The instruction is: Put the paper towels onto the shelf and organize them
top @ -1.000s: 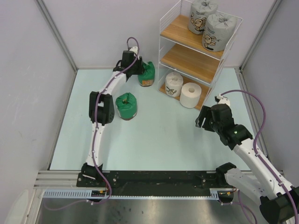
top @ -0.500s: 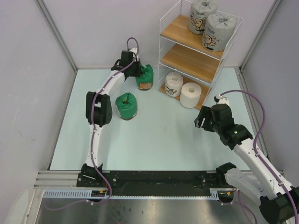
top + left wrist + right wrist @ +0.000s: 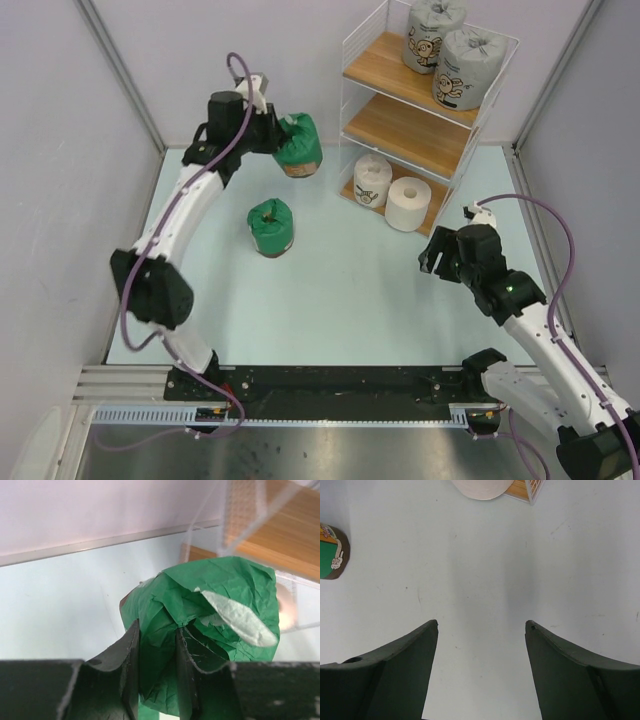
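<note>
My left gripper (image 3: pixel 277 135) (image 3: pixel 157 630) is shut on the crumpled top of a green-wrapped paper towel roll (image 3: pixel 298 144) (image 3: pixel 220 605) and holds it, tilted, in the air left of the shelf (image 3: pixel 385 65) (image 3: pixel 285 527). A second green roll (image 3: pixel 271 227) (image 3: pixel 329 552) stands on the table. Two grey cartoon-print rolls (image 3: pixel 435 35) (image 3: pixel 465 68) stand on the top board. On the bottom board a white-wrapped roll (image 3: pixel 372 180) stands next to a bare white one (image 3: pixel 408 203) (image 3: pixel 482 487). The middle board (image 3: pixel 400 125) is bare. My right gripper (image 3: pixel 436 258) (image 3: pixel 481 625) hangs open over the table, right of centre.
White walls with metal corner posts (image 3: pixel 120 70) close in the pale table (image 3: pixel 330 300) on three sides. The arms' bases sit on the black rail (image 3: pixel 340 385) at the near edge.
The left gripper has closed on the green roll and lifted it off the table, up and slightly left, with the elbow swinging out left. The right arm has not moved.
</note>
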Available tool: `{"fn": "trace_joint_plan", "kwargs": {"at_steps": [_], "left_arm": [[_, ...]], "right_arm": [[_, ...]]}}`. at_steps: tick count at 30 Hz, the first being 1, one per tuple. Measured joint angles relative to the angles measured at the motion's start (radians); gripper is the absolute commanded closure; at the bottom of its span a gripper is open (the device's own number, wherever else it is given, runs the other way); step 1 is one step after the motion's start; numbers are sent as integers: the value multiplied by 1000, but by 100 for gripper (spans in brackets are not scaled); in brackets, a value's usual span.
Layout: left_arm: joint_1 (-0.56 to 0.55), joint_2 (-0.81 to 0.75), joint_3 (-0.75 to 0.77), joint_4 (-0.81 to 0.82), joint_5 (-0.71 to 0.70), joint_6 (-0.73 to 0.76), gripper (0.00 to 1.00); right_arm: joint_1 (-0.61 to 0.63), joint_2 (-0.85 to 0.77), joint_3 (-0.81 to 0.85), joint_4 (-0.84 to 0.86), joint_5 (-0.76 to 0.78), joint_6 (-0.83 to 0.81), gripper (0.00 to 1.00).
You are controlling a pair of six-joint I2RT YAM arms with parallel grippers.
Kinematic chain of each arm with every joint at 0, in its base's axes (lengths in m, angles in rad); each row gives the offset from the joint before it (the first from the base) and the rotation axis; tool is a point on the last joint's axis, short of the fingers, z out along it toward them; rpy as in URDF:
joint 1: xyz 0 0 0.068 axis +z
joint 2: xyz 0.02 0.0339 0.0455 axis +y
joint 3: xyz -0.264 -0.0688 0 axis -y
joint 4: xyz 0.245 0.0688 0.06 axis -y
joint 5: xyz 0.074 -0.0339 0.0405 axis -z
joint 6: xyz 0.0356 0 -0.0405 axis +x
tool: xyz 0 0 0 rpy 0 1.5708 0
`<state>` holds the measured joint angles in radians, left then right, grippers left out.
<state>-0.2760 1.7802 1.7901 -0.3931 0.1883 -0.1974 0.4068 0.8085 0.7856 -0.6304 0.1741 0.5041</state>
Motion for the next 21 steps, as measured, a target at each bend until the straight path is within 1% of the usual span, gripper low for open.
{"fn": "trace_joint_plan", "kwargs": {"at_steps": [5, 8, 10, 12, 13, 17, 19, 21], "left_arm": [[-18, -274, -254, 48, 31, -11, 100], [-57, -374, -363, 58, 42, -13, 100], [-109, -420, -426, 69, 48, -18, 100], [-144, -436, -451, 69, 54, -24, 100], [-193, -437, -453, 71, 52, -29, 100], [-316, -437, -453, 139, 80, -29, 99], [-351, -426, -446, 187, 119, -30, 100], [-361, -393, -404, 204, 142, -30, 100]], "right_arm": [[-3, 7, 0, 0, 2, 0, 25], [-4, 18, 0, 0, 2, 0, 25], [-4, 23, 0, 0, 2, 0, 25], [-4, 24, 0, 0, 1, 1, 26], [-4, 24, 0, 0, 1, 3, 26], [-5, 19, 0, 0, 1, 19, 26], [-5, 4, 0, -3, 1, 27, 26], [-5, -22, 0, -10, 4, 34, 26]]}}
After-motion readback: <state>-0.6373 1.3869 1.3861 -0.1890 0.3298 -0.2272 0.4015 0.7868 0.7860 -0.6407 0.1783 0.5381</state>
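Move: The left hand already holds the far green pack by its top, well off the table. The empty middle shelf board lies about 5 cm ahead of that hand, 24 cm to its right and 10 cm below. On the bottom shelf, the printed white roll is about 4 cm ahead, 17 cm right and 22 cm down, and the plain white roll 3 cm back, 26 cm right. The other green pack is 9 cm back, 6 cm left and 24 cm down. From the idle right hand, the middle board is some 31 cm ahead, 6 cm left and 3 cm up. The left arm keeps its pinch on the green pack's gathered top and first pulls it back towards the base by about 18 cm, clear of the far wall and the shelf's left side. As the backward travel eases it swings right some 13 cm, across to the shelf's open front, rising about 4 cm overall while the wrist turns nearly 30 degrees clockwise so that the fingers point more to the right. ##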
